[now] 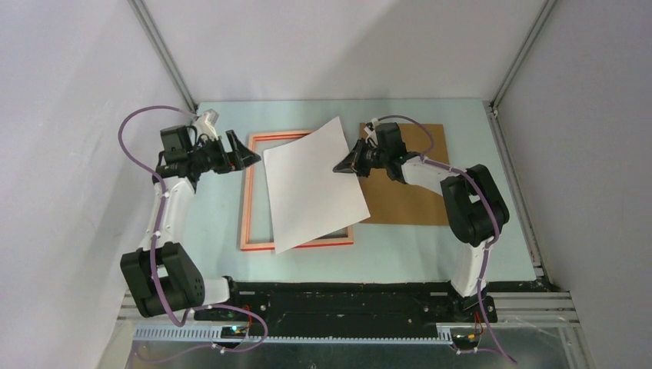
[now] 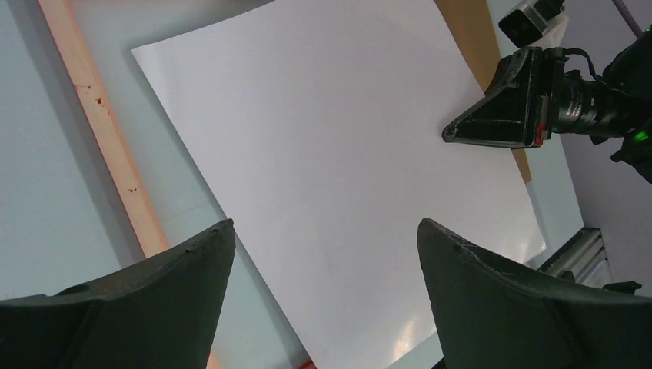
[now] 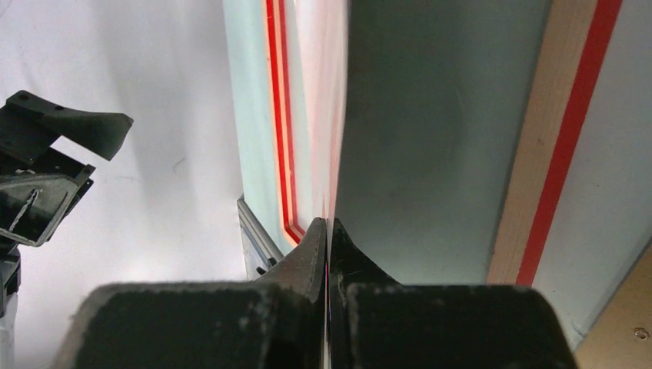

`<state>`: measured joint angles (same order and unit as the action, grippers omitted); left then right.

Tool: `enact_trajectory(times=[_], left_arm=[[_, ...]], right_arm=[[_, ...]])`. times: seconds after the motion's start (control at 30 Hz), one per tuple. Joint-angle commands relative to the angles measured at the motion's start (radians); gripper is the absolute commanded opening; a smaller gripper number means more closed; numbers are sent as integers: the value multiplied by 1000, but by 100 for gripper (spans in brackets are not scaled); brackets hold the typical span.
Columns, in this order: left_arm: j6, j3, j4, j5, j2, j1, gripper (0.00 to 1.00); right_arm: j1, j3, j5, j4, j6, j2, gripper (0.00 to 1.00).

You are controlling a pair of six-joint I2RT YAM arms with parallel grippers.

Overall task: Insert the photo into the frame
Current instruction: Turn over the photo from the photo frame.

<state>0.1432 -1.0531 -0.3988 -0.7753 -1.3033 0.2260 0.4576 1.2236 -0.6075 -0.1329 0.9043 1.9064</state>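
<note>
The photo (image 1: pixel 311 184) shows its plain white back and hangs tilted over the frame (image 1: pixel 247 200), its right edge raised. My right gripper (image 1: pixel 340 167) is shut on that right edge; in the right wrist view the jaws (image 3: pixel 327 224) pinch the sheet (image 3: pixel 329 84) edge-on. The frame lies flat on the table, pale orange-pink with red edges, its left rail (image 2: pixel 108 131) bare and most of its opening covered by the photo (image 2: pixel 338 169). Just left of the frame's far left corner my left gripper (image 1: pixel 247 154) hangs open and empty, its fingers (image 2: pixel 324 224) spread near the sheet's left edge.
A brown backing board (image 1: pixel 404 192) lies flat to the right of the frame, under the right arm. White enclosure walls with metal corner rails surround the pale blue table (image 1: pixel 430 246). The right gripper (image 2: pixel 492 123) shows in the left wrist view at the sheet's far side.
</note>
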Motion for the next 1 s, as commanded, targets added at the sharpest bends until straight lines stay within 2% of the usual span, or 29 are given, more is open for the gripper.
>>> enact_trajectory(times=[0.0,0.5,0.97], left_arm=[[-35,-9,22,21,-15,8,92],[-67,19,22,114,-60,8,93],[-58,-6,25,137,-88,9,93]], right_arm=[[13,-4,54,-17,-17,25,0],[-28,-4,72,-221,110,129,0],[-9,-4,106,-334,192,191,0]])
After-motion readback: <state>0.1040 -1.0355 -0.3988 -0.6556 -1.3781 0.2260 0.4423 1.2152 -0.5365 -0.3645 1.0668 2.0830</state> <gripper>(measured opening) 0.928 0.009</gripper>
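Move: The frame's middle, where the right hand is taking the photo, lies about 11 cm to its left, 3 cm ahead and some 10 cm below. The photo is pinched by its right side, its middle roughly 7 cm left, level fore and aft, and 5 cm below the hand. The brown board is about 20 cm to the right and 6 cm ahead, on the table. From the left hand the frame's middle lies about 14 cm right, 3 cm ahead and 19 cm below. Lowering the photo blank side up over the frame, the right hand sinks about 5 cm, mostly straight down at first, then slides nearly 4 cm forward while turning slightly clockwise. Its shut fingers keep their pinch on the photo's right side. The left hand, open and empty, comes down about 4 cm and 2 cm to its left, still above the left part of the frame. ##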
